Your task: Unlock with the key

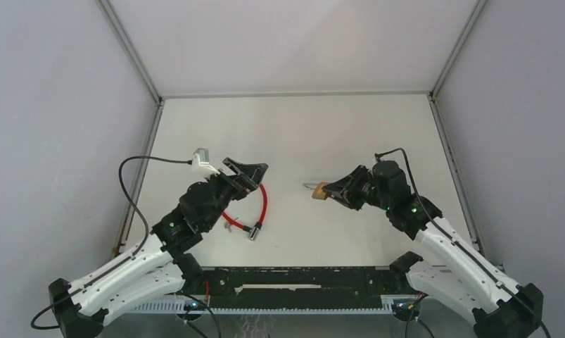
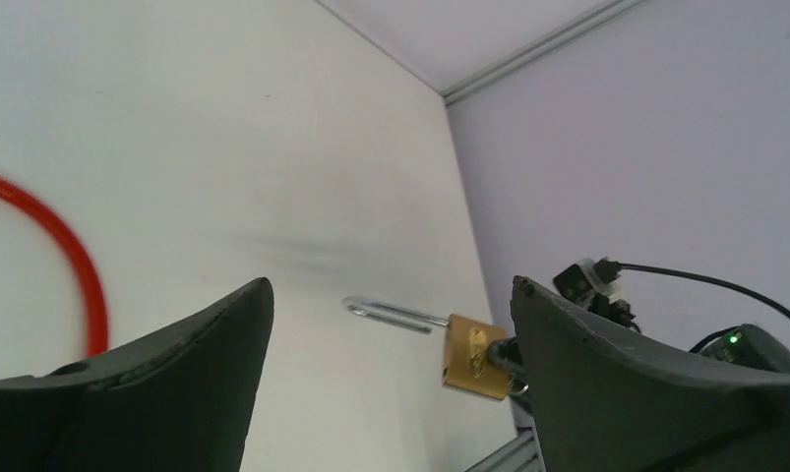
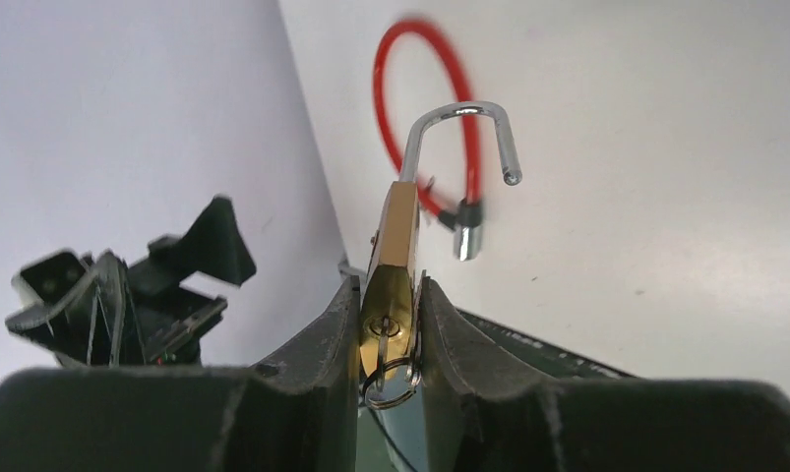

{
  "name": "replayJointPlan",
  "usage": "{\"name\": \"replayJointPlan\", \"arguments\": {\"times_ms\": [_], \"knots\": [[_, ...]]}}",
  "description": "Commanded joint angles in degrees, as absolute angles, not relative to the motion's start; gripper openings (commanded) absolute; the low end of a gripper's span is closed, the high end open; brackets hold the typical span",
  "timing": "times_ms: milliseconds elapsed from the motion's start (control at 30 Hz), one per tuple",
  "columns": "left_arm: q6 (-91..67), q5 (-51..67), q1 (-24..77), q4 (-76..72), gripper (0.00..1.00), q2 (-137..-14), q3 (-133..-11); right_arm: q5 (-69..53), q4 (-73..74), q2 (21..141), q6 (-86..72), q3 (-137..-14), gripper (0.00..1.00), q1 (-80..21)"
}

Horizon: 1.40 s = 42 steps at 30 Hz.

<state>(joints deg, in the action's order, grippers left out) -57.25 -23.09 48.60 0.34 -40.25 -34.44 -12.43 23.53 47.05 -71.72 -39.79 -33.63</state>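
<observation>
My right gripper (image 3: 389, 290) is shut on a brass padlock (image 3: 395, 246), holding it above the table with its shackle (image 3: 461, 123) pointing left. One leg of the shackle hangs free of the body. The key (image 3: 387, 334) sits in the keyhole, its ring (image 3: 391, 382) dangling between my fingers. In the top view the padlock (image 1: 321, 191) is at the tip of the right gripper (image 1: 333, 192). My left gripper (image 1: 248, 172) is open and holds nothing, well to the left of the padlock. In its own view the left gripper (image 2: 391, 295) frames the padlock (image 2: 474, 356) from a distance.
A red cable (image 1: 264, 204) with metal ends lies in a loop on the table under the left gripper. The red cable (image 2: 76, 261) also shows at the left of the left wrist view. Grey walls close in the table on three sides.
</observation>
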Motion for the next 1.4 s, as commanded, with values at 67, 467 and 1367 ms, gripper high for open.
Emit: {"name": "replayJointPlan", "arguments": {"times_ms": [67,467,1367], "knots": [[-49.90,-28.74,48.18,11.65,0.92,-38.21,-35.02,-19.72,19.37,47.92,-60.88,-39.56,0.00,-20.88],[-47.84,-31.99,48.21,21.43,0.88,-36.88,-35.29,-26.80,4.64,61.34,-40.29,-39.55,0.00,-1.23],[-49.82,-32.49,48.09,23.53,0.88,-38.91,-35.07,-28.50,-16.37,66.46,-46.49,-17.40,0.00,-10.88]]}}
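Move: The right hand pinches the key in the open padlock, whose body sits just ahead and left of the fingertips; the bare table it is taken to lies about 5 cm ahead, 7 cm right and 20 cm below. The red cable loop is some 7 cm ahead and 21 cm left, its silver lock barrel about 2 cm back and 18 cm left. From the left hand, the padlock is about 12 cm right, 2 cm back and 9 cm lower. Keeping its pinch on the key in the open padlock, the right hand sinks steadily, about 16 cm in all, towards the bare right-hand table, first swinging some 11 cm forward and 12 cm right, then turning back and left to end roughly 5 cm ahead and 6 cm right of its start. The left hand, empty and still wide open, backs off from the padlock, sinking nearly 9 cm and going 6 cm left while rolling some 25 degrees left side up, then all but settles near the red cable loop. ##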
